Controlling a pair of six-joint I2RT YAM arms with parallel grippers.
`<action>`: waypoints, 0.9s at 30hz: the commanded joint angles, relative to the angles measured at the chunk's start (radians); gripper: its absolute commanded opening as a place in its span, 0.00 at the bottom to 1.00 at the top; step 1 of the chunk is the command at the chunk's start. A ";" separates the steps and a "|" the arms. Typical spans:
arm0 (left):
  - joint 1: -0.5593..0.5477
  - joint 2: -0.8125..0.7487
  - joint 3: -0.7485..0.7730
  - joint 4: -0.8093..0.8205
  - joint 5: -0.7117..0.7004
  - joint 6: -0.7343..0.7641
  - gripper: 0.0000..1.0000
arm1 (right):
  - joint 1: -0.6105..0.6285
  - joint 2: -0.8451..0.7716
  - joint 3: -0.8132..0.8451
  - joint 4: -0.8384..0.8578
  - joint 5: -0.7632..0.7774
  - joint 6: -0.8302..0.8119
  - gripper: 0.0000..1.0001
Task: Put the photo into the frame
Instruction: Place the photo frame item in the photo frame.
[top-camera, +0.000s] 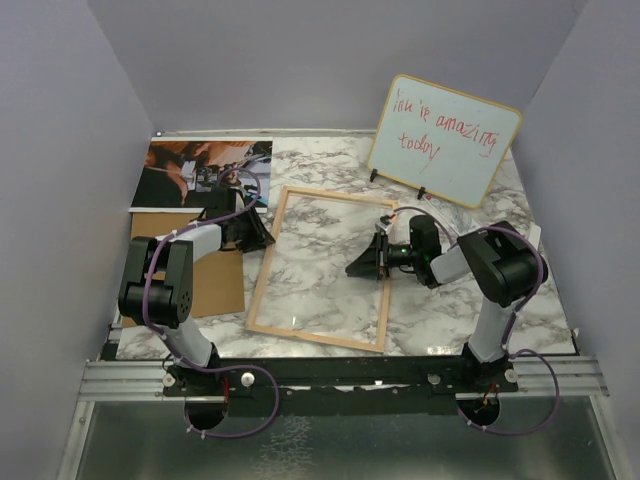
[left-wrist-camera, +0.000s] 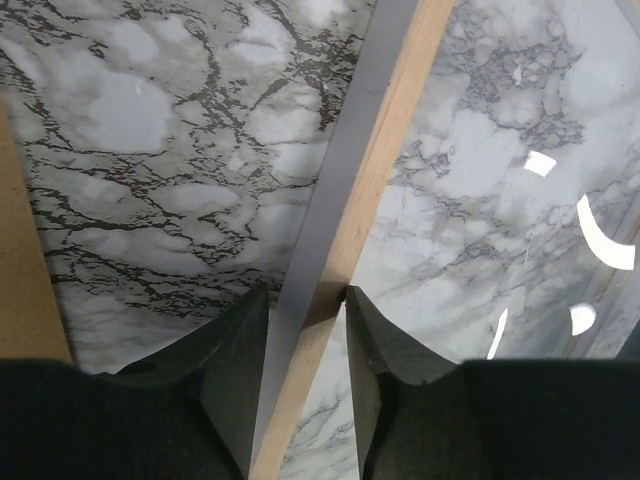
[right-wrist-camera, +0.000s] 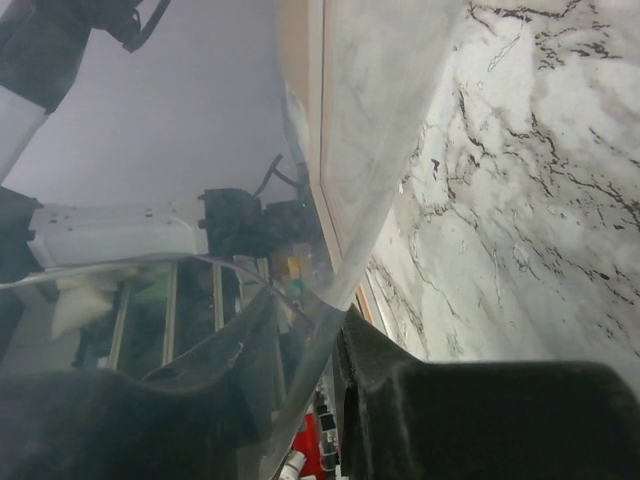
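The frame (top-camera: 315, 337), thin light-wood rails round a clear pane, lies in the middle of the marble table (top-camera: 330, 165). My left gripper (top-camera: 262, 232) is at its left rail. In the left wrist view that gripper (left-wrist-camera: 305, 290) stands open astride the rail (left-wrist-camera: 385, 130): the right finger touches it and a slim gap shows at the left one. My right gripper (top-camera: 372, 262) reaches over the frame's right rail. In the right wrist view it (right-wrist-camera: 308, 315) straddles the hazy edge (right-wrist-camera: 312, 120) of a clear plastic sheet, open with a gap beside the left finger. The photo (top-camera: 195, 170), dark with orange-brown tones, lies at the back left.
A plain brown backing board (top-camera: 205, 285) lies left of the frame, partly under my left arm. A wood-rimmed whiteboard (top-camera: 445, 140) with red writing stands propped at the back right. Grey walls close in the table on three sides.
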 joint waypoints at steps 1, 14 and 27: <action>-0.011 0.005 -0.050 -0.093 -0.055 0.014 0.42 | 0.014 -0.019 0.014 -0.047 0.026 -0.035 0.26; -0.012 -0.046 -0.065 -0.118 -0.069 0.019 0.56 | 0.014 -0.113 0.051 -0.265 0.101 -0.119 0.65; -0.011 -0.071 -0.038 -0.148 -0.089 0.025 0.67 | 0.014 -0.234 0.158 -0.837 0.353 -0.256 0.84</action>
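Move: The frame's middle lies about 6 cm ahead of my right hand, 8 cm to its left and 6 cm below. The frame's right rail is level with that hand, some 9 cm to its right. My left hand straddles the left rail; the frame's middle is about 16 cm to its right and 4 cm back. From that hand the brown board lies about 24 cm left and 5 cm back, the photo about 21 cm left and 23 cm ahead. I spread my right fingers wide around the edge of the clear sheet, nearly still at first, then ease forward along the right rail about 2 cm, drifting a little right and slightly up while the fingertips tip down some 15 degrees. My left hand opens off the left rail and draws back about 1.5 cm, rising slightly, still astride the rail. ##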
